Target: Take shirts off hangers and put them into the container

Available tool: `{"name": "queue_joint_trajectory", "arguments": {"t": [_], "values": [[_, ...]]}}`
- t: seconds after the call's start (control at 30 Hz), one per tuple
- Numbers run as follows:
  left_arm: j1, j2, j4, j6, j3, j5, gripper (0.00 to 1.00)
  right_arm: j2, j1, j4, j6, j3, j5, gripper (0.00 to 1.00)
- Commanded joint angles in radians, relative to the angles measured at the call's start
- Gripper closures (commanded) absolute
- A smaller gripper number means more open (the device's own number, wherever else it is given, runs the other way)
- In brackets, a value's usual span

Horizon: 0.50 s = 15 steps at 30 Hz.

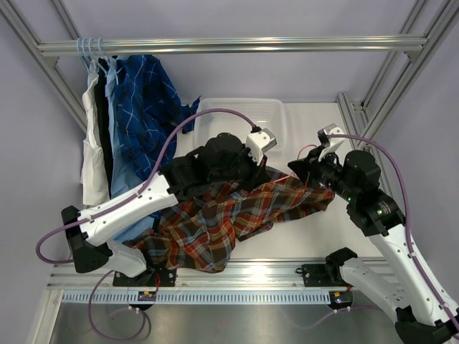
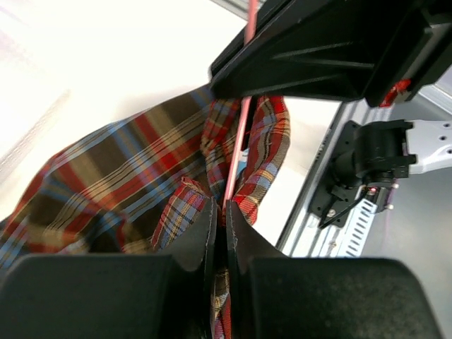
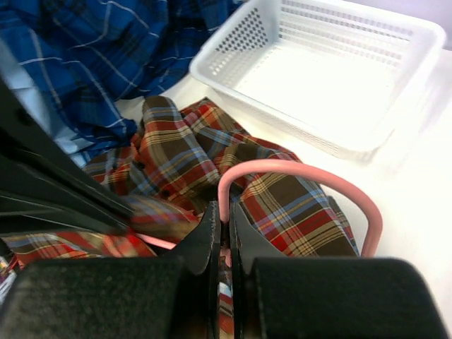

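Note:
The red-orange-navy plaid shirt (image 1: 237,215) hangs spread between my two arms over the table front. My left gripper (image 2: 220,208) is shut on a fold of this plaid shirt (image 2: 120,169), and the pink hanger's wire (image 2: 239,141) runs down to the same fingertips. My right gripper (image 3: 224,212) is shut on the curved hook of the pink hanger (image 3: 304,169), just above the shirt's collar (image 3: 296,212). The white perforated container (image 1: 276,111) stands behind both grippers, with nothing in it in the right wrist view (image 3: 244,39).
More shirts hang at the back left from the metal rail (image 1: 251,46) on pale blue hangers (image 1: 90,49): a dark blue checked one (image 1: 147,100), a light blue one (image 1: 118,172) and a white one (image 1: 92,158). Frame posts stand on both sides.

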Motion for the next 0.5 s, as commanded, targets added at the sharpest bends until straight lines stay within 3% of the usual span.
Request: {"name": "queue_joint_trajectory", "arguments": {"t": [0.0, 0.2, 0.3, 0.47], "values": [[-0.005, -0.104, -0.041, 0.017, -0.006, -0.11, 1.0, -0.036, 0.006, 0.035, -0.016, -0.022, 0.186, 1.0], [-0.005, -0.297, -0.116, -0.023, -0.144, -0.218, 1.0, -0.062, 0.004, 0.005, -0.008, -0.029, 0.347, 1.0], [-0.005, -0.411, -0.147, -0.078, -0.29, -0.242, 1.0, -0.07, 0.004, -0.024, 0.003, 0.032, 0.406, 1.0], [-0.005, -0.55, -0.098, -0.211, -0.468, -0.172, 1.0, -0.042, 0.004, -0.057, 0.038, 0.14, 0.412, 1.0]]}}
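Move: My left fingers already pinch the plaid shirt beside the hanger's arm. The hanger neck, still gripped by my right hand, is about 10 cm to the right of that pinch, 4 cm farther out and roughly level. From my left hand, the shirt's bunched body lies some 17 cm back, 18 cm left and 15 cm below; the container's middle is about 20 cm ahead, 3 cm left and 18 cm lower. From my right hand, the container is about 16 cm ahead, 13 cm left and 18 cm down. I pull the hanger and shirt apart. Keeping its pinch on the plaid cloth, my left hand sweeps about 12 cm left, curving back some 4 cm late on and turning counter-clockwise, away from the hanger neck. My right hand keeps the neck gripped and draws it about 4 cm right, dipping and then rising slightly, while swinging some 15 degrees clockwise. ##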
